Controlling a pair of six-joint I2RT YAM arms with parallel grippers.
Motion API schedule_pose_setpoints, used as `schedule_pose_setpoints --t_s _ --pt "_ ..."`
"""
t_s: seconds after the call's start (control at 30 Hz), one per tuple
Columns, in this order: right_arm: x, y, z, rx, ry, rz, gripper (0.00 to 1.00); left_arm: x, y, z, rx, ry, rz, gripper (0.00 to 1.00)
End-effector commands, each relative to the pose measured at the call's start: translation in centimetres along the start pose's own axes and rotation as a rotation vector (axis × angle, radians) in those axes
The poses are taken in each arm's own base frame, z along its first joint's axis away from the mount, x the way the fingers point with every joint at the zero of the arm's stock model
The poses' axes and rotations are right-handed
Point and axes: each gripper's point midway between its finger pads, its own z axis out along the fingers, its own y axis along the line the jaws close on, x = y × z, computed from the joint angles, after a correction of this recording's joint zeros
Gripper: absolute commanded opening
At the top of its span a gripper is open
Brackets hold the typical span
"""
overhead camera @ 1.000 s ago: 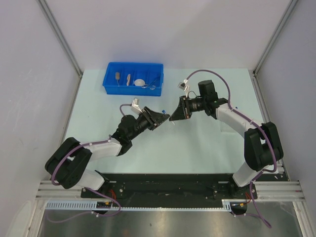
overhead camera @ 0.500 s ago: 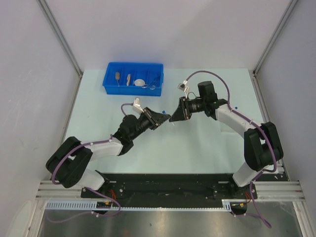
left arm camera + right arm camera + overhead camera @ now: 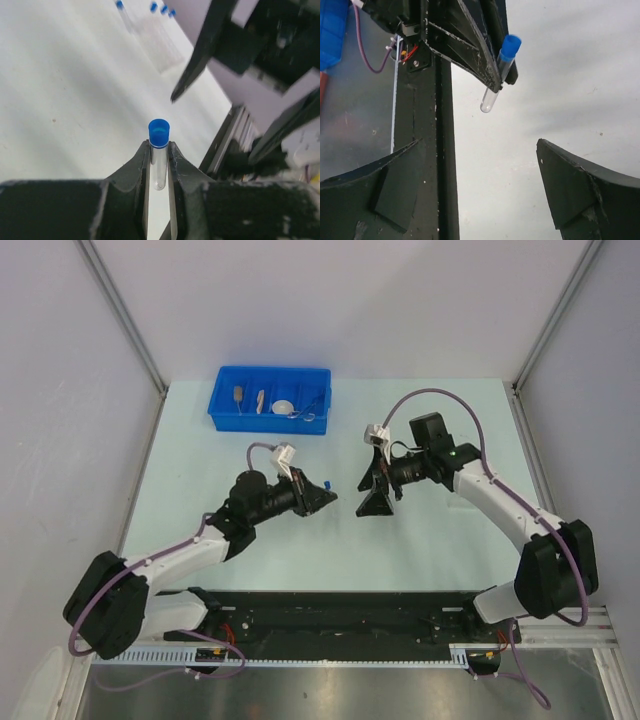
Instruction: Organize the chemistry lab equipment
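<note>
A clear tube with a blue cap [image 3: 159,150] is pinched between the fingertips of my left gripper [image 3: 159,146], which is shut on its glass body, cap outward. In the top view the left gripper [image 3: 318,498] holds the tube [image 3: 328,484] above mid-table. My right gripper [image 3: 375,503] faces it a short way to the right, open and empty. The right wrist view shows the tube [image 3: 499,72] clamped in the left fingers [image 3: 475,47], above the wide gap of the right gripper [image 3: 479,141]. A clear tube rack [image 3: 157,35] with blue-capped tubes lies further off on the table.
The blue divided bin [image 3: 222,412] stands at the back left. It holds wooden-handled tools [image 3: 240,395], a white round dish [image 3: 284,407] and wire tongs [image 3: 308,413]. Aluminium frame posts and grey walls close in the table's sides.
The right gripper has opened, let go of the tube and drawn back to the right. The left gripper closed on the tube and now holds it alone.
</note>
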Motion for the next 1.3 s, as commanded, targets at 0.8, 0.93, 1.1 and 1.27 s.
schedule_pose_setpoints --t_s 0.8,0.93,1.1,1.27 --pt "-2.0 3.6 4.4 -0.153 0.034 0.199 0.45 4.5 -5.9 -2.8 0.328 0.285 0.288 0.11" --pt "-1.7 3.7 4.6 -0.158 0.044 0.191 0.35 4.6 -5.8 -2.7 0.322 0.284 0.279 0.11" --pt "-1.2 4.0 4.9 -0.161 0.064 0.174 0.29 4.4 -5.7 -2.6 0.313 0.273 0.275 0.12" --pt "-0.8 4.3 5.1 -0.173 0.076 0.163 0.12 4.2 -5.8 -2.6 0.310 0.265 0.267 0.14"
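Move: Between the left fingers, the blue-capped tube is already held, about 7 cm to the left of the open right gripper, 2 cm ahead of it and nearly level. That right gripper thus lies some 7 cm right and 2 cm back from the left hand. The blue tray is roughly 36 cm ahead and 17 cm left of the left hand, 15 cm lower; the clear rack sits about 29 cm right of the right hand, 10 cm ahead and 17 cm below. Closing on the tube's blue cap, the right hand goes about 5 cm left and 4 cm back, with a small rise and dip on the way, rolls some 15 degrees and narrows from wide open to a pinch. The left hand keeps its grip, first drawing back nearly 8 cm while turning about 25 degrees clockwise, then holding almost still for the right fingers. ##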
